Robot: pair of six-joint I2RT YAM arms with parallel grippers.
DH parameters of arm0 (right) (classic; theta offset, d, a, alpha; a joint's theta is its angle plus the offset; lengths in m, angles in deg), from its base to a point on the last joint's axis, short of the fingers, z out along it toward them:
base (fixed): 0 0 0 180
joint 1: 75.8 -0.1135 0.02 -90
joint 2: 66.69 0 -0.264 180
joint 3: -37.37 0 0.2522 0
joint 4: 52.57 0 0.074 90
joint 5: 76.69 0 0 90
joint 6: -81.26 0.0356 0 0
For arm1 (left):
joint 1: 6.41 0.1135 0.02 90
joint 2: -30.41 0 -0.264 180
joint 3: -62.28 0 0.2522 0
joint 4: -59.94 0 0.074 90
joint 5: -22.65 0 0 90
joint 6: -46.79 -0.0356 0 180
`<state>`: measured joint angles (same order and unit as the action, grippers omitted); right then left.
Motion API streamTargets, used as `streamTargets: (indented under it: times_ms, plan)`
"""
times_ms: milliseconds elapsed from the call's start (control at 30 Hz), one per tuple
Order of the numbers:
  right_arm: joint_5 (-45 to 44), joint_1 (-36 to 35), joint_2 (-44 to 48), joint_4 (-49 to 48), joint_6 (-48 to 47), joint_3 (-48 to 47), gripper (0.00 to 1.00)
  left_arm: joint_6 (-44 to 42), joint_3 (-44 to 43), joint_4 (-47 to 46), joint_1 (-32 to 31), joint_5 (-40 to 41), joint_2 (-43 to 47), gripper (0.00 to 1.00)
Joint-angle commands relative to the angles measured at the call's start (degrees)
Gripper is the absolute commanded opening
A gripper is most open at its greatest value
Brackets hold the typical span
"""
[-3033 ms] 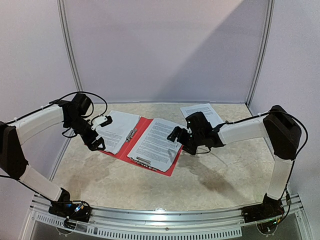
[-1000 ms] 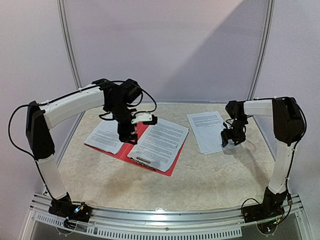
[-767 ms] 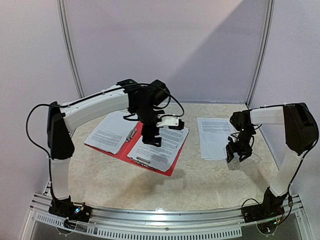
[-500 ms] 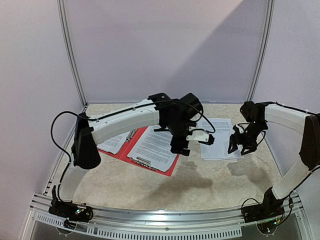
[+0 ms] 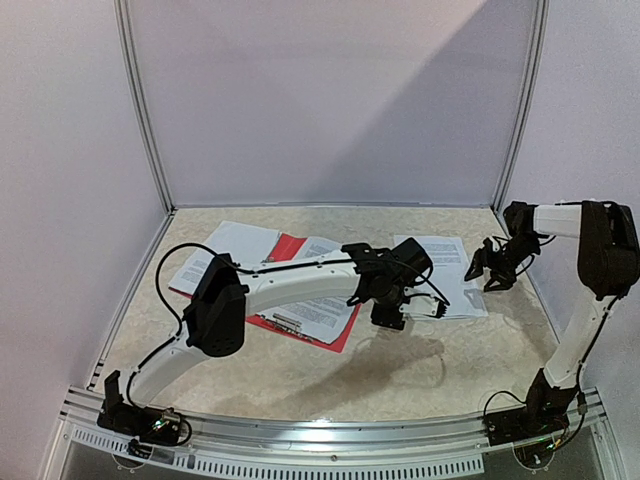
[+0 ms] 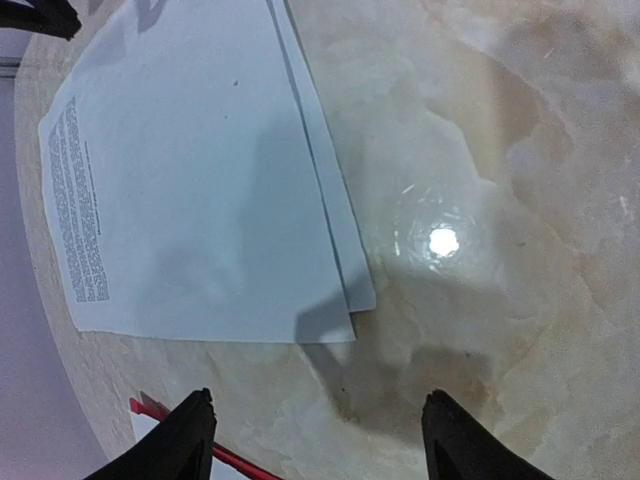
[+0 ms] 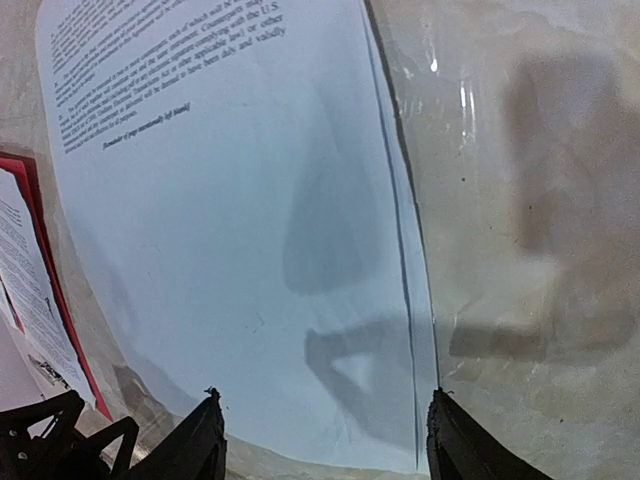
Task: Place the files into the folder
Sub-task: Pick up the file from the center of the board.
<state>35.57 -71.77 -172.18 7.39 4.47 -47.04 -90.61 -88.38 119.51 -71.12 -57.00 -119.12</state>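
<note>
The red folder (image 5: pixel 288 248) lies open at the table's left middle, with a printed sheet (image 5: pixel 225 255) on its left flap and another (image 5: pixel 322 308) on its right flap, partly under my left arm. Loose files (image 5: pixel 452 262), two stacked sheets, lie to its right. My left gripper (image 5: pixel 392 320) hovers open over bare table just off the files' (image 6: pixel 200 180) near corner, nothing between its fingers (image 6: pixel 195 440); the folder's edge (image 6: pixel 238 463) shows beside them. My right gripper (image 5: pixel 492 270) is open and empty above the files' (image 7: pixel 250 200) far right edge.
The stone-patterned table (image 5: pixel 400 370) is walled by white panels at the back and sides. My left arm (image 5: pixel 300 285) stretches low across the folder. The folder's red edge (image 7: pixel 50 290) and the left gripper's black frame (image 7: pixel 50 440) show in the right wrist view.
My left arm has swung right across the folder to the loose files' near corner, its jaws narrowing a little. My right gripper has moved back to the files' far right edge.
</note>
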Motion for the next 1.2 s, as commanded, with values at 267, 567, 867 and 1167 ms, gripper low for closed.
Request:
streamTargets:
  times_ms: [267,567,867,1167]
  plan:
    - [6.2,2.3,-5.0,-4.1,-3.0,1.4,0.66,2.1,-0.8,-4.1,0.2,3.3,-3.9,0.65]
    - [6.1,2.7,-6.3,-4.5,-3.6,3.0,0.7,1.0,-0.4,-4.6,-0.3,4.8,-4.5,0.58]
    - [13.8,2.8,-3.8,-5.2,-4.3,4.8,0.67,0.3,-0.3,-5.2,-0.3,4.4,-4.9,0.57]
    - [20.5,2.8,-2.9,-8.5,-2.5,6.2,0.67,-0.4,-0.4,-5.3,-0.3,4.0,-5.3,0.5]
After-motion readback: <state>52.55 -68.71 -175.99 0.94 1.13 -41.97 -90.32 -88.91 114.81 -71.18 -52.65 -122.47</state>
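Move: The file, a small stack of white sheets, lies with its middle about 13 cm ahead of the left hand, 12 cm to its right and 3 cm below, its near left corner just ahead and to the right of that hand. The right hand is over its right edge, the middle some 6 cm ahead, 9 cm to the left and 3 cm below. From the left hand, the red folder's middle lies roughly 32 cm left and 10 cm ahead, its near clip 28 cm left and level. The right hand sinks about 2 cm beside the file's right edge, then sweeps some 2.5 cm left while tilting roughly 15 degrees so that its fingers point farther left, its right-hand finger pushing the edge towards the left hand with the gripper still part open. Meanwhile the left hand settles about 2 cm down and 1.5 cm forward onto the near left corner and narrows its fingers around that corner without shutting, then waits there nearly still as the gap goes on closing slowly. ##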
